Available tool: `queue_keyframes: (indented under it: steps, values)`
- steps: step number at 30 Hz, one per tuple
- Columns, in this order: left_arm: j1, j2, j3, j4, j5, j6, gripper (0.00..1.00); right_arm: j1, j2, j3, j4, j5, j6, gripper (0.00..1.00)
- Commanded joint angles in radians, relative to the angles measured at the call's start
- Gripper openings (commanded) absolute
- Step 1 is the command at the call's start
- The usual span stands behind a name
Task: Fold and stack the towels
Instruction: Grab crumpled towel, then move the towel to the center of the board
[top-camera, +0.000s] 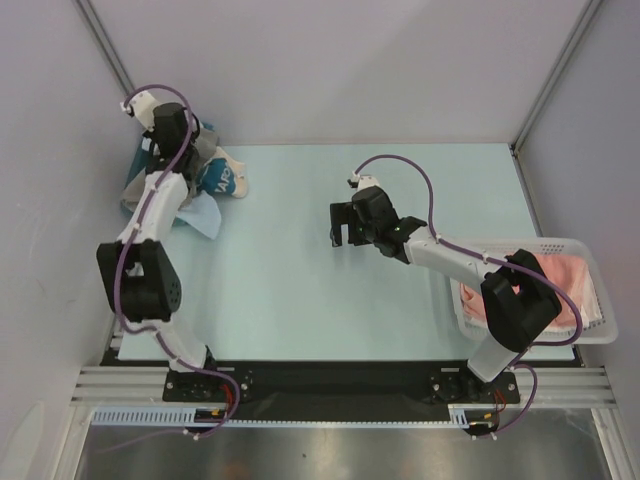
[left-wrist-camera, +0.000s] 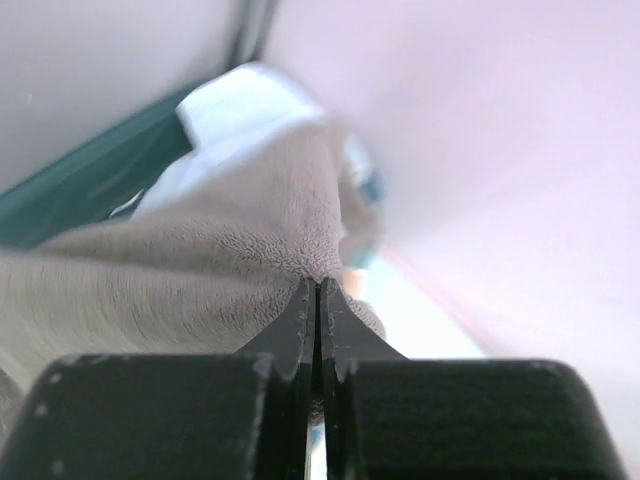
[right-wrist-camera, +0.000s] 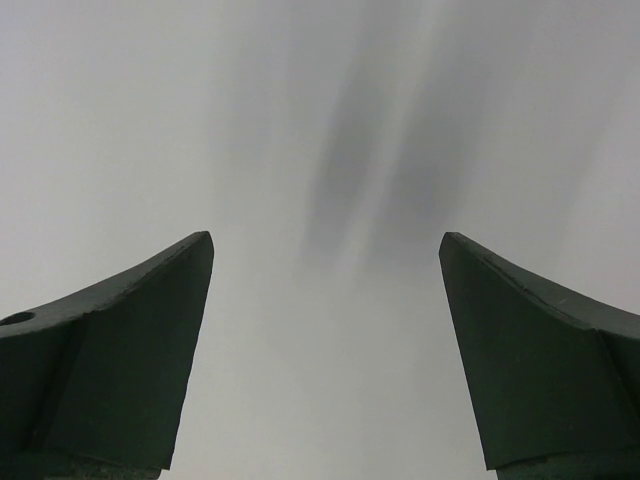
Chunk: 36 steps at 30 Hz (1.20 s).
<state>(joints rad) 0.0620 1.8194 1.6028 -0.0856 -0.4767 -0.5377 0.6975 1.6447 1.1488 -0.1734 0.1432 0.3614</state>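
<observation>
A heap of towels lies in the far left corner of the table. In it a light blue towel (top-camera: 206, 216) spreads toward the middle, and a grey towel (top-camera: 131, 196) shows beside the arm. My left gripper (top-camera: 196, 152) is raised over this heap. In the left wrist view the left gripper (left-wrist-camera: 319, 285) is shut on a fold of the grey towel (left-wrist-camera: 200, 270), with a pale towel (left-wrist-camera: 240, 110) behind it. A salmon-pink towel (top-camera: 566, 280) lies in the basket. My right gripper (top-camera: 345, 236) hovers open over the table's middle; the right gripper (right-wrist-camera: 325, 240) holds nothing.
A small teal bundle with white print (top-camera: 222, 178) sits on the heap. A white mesh basket (top-camera: 520, 243) stands at the right edge under the right arm. Walls close in on the left, back and right. Dark teal cloth (left-wrist-camera: 90, 190) shows beside the grey towel.
</observation>
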Motion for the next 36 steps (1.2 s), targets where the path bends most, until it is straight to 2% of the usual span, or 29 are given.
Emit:
queue_keyframes:
  steps: [1, 6, 8, 9, 11, 13, 15, 16, 20, 23, 24, 26, 29, 30, 32, 33, 34, 36]
  values:
    - [-0.126, -0.199, -0.085, 0.171, -0.055, 0.051, 0.00, 0.007, -0.023, 0.002, 0.051, 0.033, -0.007, 1.00]
    - [-0.295, -0.405, -0.285, 0.247, -0.108, 0.082, 0.00, 0.010, -0.085, -0.035, 0.066, 0.128, 0.004, 1.00]
    - [-0.401, -0.489, -0.340, 0.234, -0.128, 0.099, 0.00, 0.010, -0.126, -0.057, 0.074, 0.179, 0.011, 1.00]
    - [-0.488, -0.518, -0.359, 0.259, -0.131, 0.143, 0.00, 0.010, -0.143, -0.075, 0.083, 0.197, 0.016, 1.00]
    - [-0.572, -0.575, -0.383, 0.227, -0.186, 0.145, 0.00, 0.010, -0.184, -0.096, 0.094, 0.251, 0.024, 1.00]
    - [-0.693, -0.606, -0.415, 0.219, -0.213, 0.134, 0.00, 0.010, -0.206, -0.112, 0.091, 0.300, 0.030, 1.00]
    - [-0.769, -0.634, -0.451, 0.219, -0.223, 0.128, 0.00, 0.008, -0.238, -0.118, 0.080, 0.329, 0.040, 1.00]
    - [-0.851, -0.631, -0.452, 0.219, -0.238, 0.148, 0.00, 0.008, -0.252, -0.127, 0.087, 0.337, 0.037, 1.00]
    - [-0.962, -0.606, -0.428, 0.158, -0.246, 0.110, 0.00, 0.005, -0.299, -0.176, 0.133, 0.332, 0.031, 1.00]
    - [-0.953, -0.591, -0.443, 0.129, -0.243, 0.048, 0.00, 0.000, -0.281, -0.172, 0.124, 0.332, 0.027, 1.00]
    - [-0.914, -0.580, -0.437, 0.097, -0.222, 0.019, 0.00, -0.003, -0.263, -0.164, 0.112, 0.334, 0.028, 1.00]
    - [-0.848, -0.519, -0.417, 0.043, -0.131, -0.030, 0.00, -0.010, -0.243, -0.162, 0.109, 0.331, 0.033, 1.00]
    - [-0.746, -0.390, -0.409, 0.061, 0.004, -0.056, 0.01, -0.029, -0.200, -0.161, 0.110, 0.317, 0.042, 1.00]
    - [-0.726, -0.341, -0.393, 0.061, 0.030, -0.048, 0.07, -0.033, -0.183, -0.156, 0.107, 0.314, 0.042, 1.00]
    - [-0.641, -0.196, -0.309, 0.035, 0.162, -0.051, 0.13, -0.049, -0.137, -0.138, 0.088, 0.308, 0.054, 1.00]
    - [-0.584, -0.157, -0.285, 0.035, 0.209, -0.062, 0.20, -0.056, -0.123, -0.133, 0.080, 0.308, 0.057, 1.00]
    - [-0.558, -0.128, -0.267, 0.046, 0.289, -0.065, 0.23, -0.062, -0.100, -0.132, 0.078, 0.294, 0.059, 1.00]
    - [-0.525, -0.095, -0.228, 0.040, 0.297, -0.059, 0.35, -0.091, -0.080, -0.135, 0.089, 0.276, 0.065, 0.98]
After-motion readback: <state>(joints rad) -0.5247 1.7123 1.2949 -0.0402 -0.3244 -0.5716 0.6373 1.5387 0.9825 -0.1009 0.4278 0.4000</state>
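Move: The left hand already holds the grey towel, clear above the teal box, whose middle is about 18 cm below, 2 cm ahead and 4 cm left. The bare table middle it is taken to lies some 37 cm right, 15 cm back and 27 cm below; the printed cloth is roughly 10 cm right, 2 cm ahead and 23 cm down. From the right hand that table middle is about 4 cm ahead, 4 cm left and 12 cm down. The left hand, still pinching the grey towel, sweeps it fast out from over the teal box, about 35 cm right and over 20 cm back while climbing some 10 cm and turning about 45 degrees clockwise, then flings forward about 14 cm and down towards the table, tipping downward as its fingers open to a third and let go. The empty right hand, wide open throughout, draws some 8 cm to its right, rising about 6 cm and sinking again as it turns a little clockwise. ##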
